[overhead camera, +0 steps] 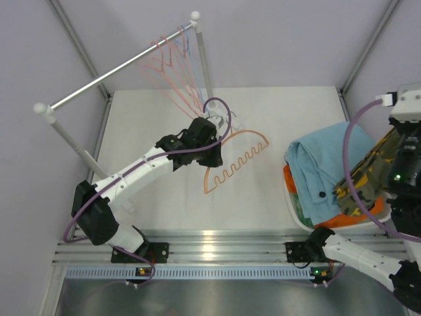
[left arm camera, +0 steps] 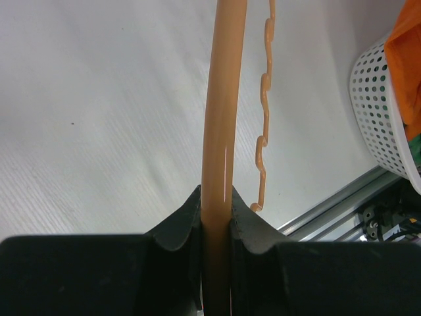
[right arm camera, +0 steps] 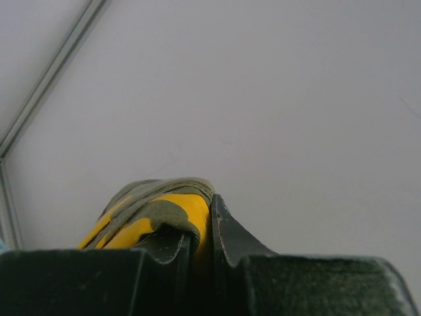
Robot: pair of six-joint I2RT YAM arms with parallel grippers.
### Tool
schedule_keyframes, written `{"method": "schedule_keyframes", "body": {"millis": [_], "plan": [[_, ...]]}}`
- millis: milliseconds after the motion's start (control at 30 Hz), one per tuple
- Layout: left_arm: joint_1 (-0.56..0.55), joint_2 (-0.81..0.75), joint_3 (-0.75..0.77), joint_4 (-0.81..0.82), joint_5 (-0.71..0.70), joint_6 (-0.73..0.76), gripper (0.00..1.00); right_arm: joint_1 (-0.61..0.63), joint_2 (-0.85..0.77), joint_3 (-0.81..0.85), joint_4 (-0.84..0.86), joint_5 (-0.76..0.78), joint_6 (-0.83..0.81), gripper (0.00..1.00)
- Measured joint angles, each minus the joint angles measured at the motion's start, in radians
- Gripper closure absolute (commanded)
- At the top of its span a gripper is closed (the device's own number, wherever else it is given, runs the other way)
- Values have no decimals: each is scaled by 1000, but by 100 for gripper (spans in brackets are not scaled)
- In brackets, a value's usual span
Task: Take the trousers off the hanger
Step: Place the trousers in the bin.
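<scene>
My left gripper [overhead camera: 209,143] [left arm camera: 216,205] is shut on the thick bar of an orange hanger [overhead camera: 238,161] [left arm camera: 222,99], which lies bare over the white table, its wavy lower bar to the right. My right gripper [right arm camera: 205,212] is shut on a fold of the olive camouflage and yellow trousers [right arm camera: 154,205]. These trousers [overhead camera: 367,179] hang from the right arm above the basket. Light blue trousers [overhead camera: 325,164] lie on top of the pile, with bright orange trousers [overhead camera: 350,220] [left arm camera: 409,59] under them.
A white perforated basket [overhead camera: 290,197] [left arm camera: 380,118] stands at the right of the table. A metal rail [overhead camera: 118,74] on two posts crosses the back left, with several thin pink and blue hangers [overhead camera: 174,66] on it. An aluminium frame [overhead camera: 217,247] runs along the near edge.
</scene>
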Motion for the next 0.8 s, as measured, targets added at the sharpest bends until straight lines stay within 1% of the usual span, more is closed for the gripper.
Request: {"method": "schedule_keyframes", "body": {"millis": [167,367,467,667,800], "plan": [[0,0,-2,1,-2,0,100,0,37,-72,-43,-20,68,100],[0,-6,-18,7,-8,0,100,-2,118,-86,-75,-66,144,100],[0,-19,-31,8,-10,0,100,-26,149,-110,-98,-97,193,100],[0,-54,-56,22,-10,0,100,-131,214,-172,-214,-163,330,100],[0,-67,-60,31,-10,4,100,-146,229,-208,-362,-237,452,100]]}}
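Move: The white bin, with the garments piled in it, is where the right hand's camouflage trousers go; its middle lies about 7 cm ahead, 4 cm left and some 50 cm below that hand. On the pile, the light-blue cloth sits roughly 14 cm ahead and 8 cm left of the hand, the orange cloth about 2 cm back and 1 cm right. From the left hand the bin is some 45 cm right, 6 cm back and 13 cm lower. The camouflage trousers, still pinched in the right hand's shut fingers, are carried in a sweep forward, down and left over the bin, about 14 cm out, 13 cm down and 11 cm across. The sinking quickens in the second half, and the fingers tip down by some 20 degrees as the hand comes nearer the light-blue cloth. ##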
